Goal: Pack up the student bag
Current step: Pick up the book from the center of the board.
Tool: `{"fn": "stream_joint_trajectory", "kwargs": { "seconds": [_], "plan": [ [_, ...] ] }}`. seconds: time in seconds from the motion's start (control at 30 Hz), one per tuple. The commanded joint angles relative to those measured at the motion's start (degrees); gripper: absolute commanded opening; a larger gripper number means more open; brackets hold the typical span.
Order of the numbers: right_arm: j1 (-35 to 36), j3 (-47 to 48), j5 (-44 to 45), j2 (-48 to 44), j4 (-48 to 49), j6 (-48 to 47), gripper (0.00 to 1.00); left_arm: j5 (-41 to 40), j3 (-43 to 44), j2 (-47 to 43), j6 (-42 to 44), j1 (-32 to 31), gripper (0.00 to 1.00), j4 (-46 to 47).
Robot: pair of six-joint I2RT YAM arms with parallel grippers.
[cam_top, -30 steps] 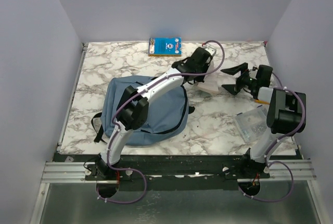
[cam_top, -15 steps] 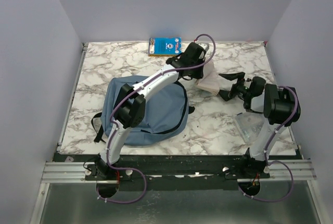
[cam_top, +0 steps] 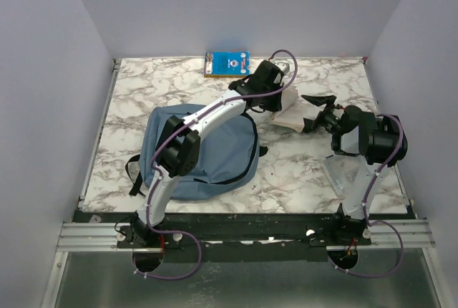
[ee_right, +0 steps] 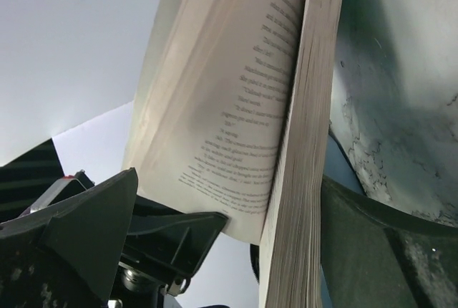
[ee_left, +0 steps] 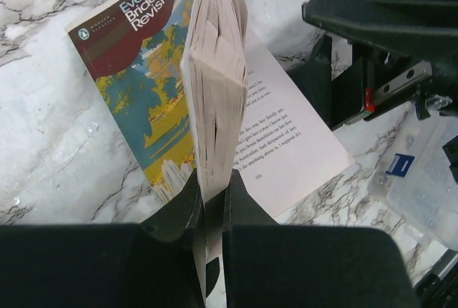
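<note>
The student bag (cam_top: 215,157), dusty blue with black straps, lies flat at the table's left centre. My left arm reaches over it. A paperback book (cam_top: 290,114) lies open right of the bag, its yellow and blue cover (ee_left: 143,86) on the marble. My left gripper (ee_left: 212,183) is shut on a thick wad of its pages (ee_left: 218,93), holding them upright above a flat printed page (ee_left: 286,129). My right gripper (cam_top: 315,111) stands open at the book's right side. In the right wrist view the book's page block (ee_right: 308,179) stands between its spread fingers (ee_right: 79,236).
A blue book (cam_top: 227,64) lies at the back edge of the table. A clear plastic box (cam_top: 343,172) sits on the right near my right arm, also seen in the left wrist view (ee_left: 436,186). Walls close in the table on three sides.
My right gripper has barely moved and is still beside the open book. My left gripper stayed in place with the pages still in it.
</note>
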Motion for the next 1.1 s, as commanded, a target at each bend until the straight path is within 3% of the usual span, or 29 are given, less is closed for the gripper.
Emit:
{"fn": "stream_joint_trajectory", "kwargs": {
  "seconds": [0.0,0.27,0.5,0.87,0.93,1.07],
  "plan": [
    [0.2,2.6,-1.6,2.2,0.8,-1.2,1.0,3.3,-4.2,-3.2,3.0,-1.3,0.07,0.1],
    [0.2,5.7,-2.1,1.8,-6.5,-7.5,1.0,9.5,-8.2,-3.5,5.3,-2.0,0.34,3.8],
    [0.3,11.0,-4.2,1.7,-20.2,-18.9,1.0,15.6,-8.0,-0.7,3.7,-1.9,0.49,6.2],
    [1.6,16.3,-3.5,1.4,-36.5,-35.0,0.99,20.9,-7.2,2.7,0.2,-0.9,0.56,8.7],
    [1.8,17.2,-3.4,1.5,-38.6,-37.4,0.92,21.1,-7.8,2.4,0.1,-0.9,0.56,9.1],
    [2.2,18.6,-2.1,1.2,-42.2,-42.2,0.59,21.3,-9.7,-0.8,-1.2,-0.7,0.56,9.8]
  ]
}}
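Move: The book stands partly open, its bent-up part in the left fingers. Its middle is some 4 cm right of the left hand, 1 cm ahead and 8 cm below. From the right hand it is about 7 cm left, 1 cm ahead and 3 cm lower. Low on the table, the blue book lies about 16 cm left and 14 cm ahead of the left hand, the bag's middle 26 cm left and 14 cm back; the clear case is 11 cm right and 19 cm back from the right hand. The book's bent-up part is let go by the left fingers, which open to about half while that hand draws back 6 cm, sinks about 4 cm and shifts right, turning some 15 degrees clockwise. The right hand, its wide jaws still astride the page block, eases forward, then sinks about 4 cm and rolls its left side down about 20 degrees, fingers starting to close around the block at the end. ##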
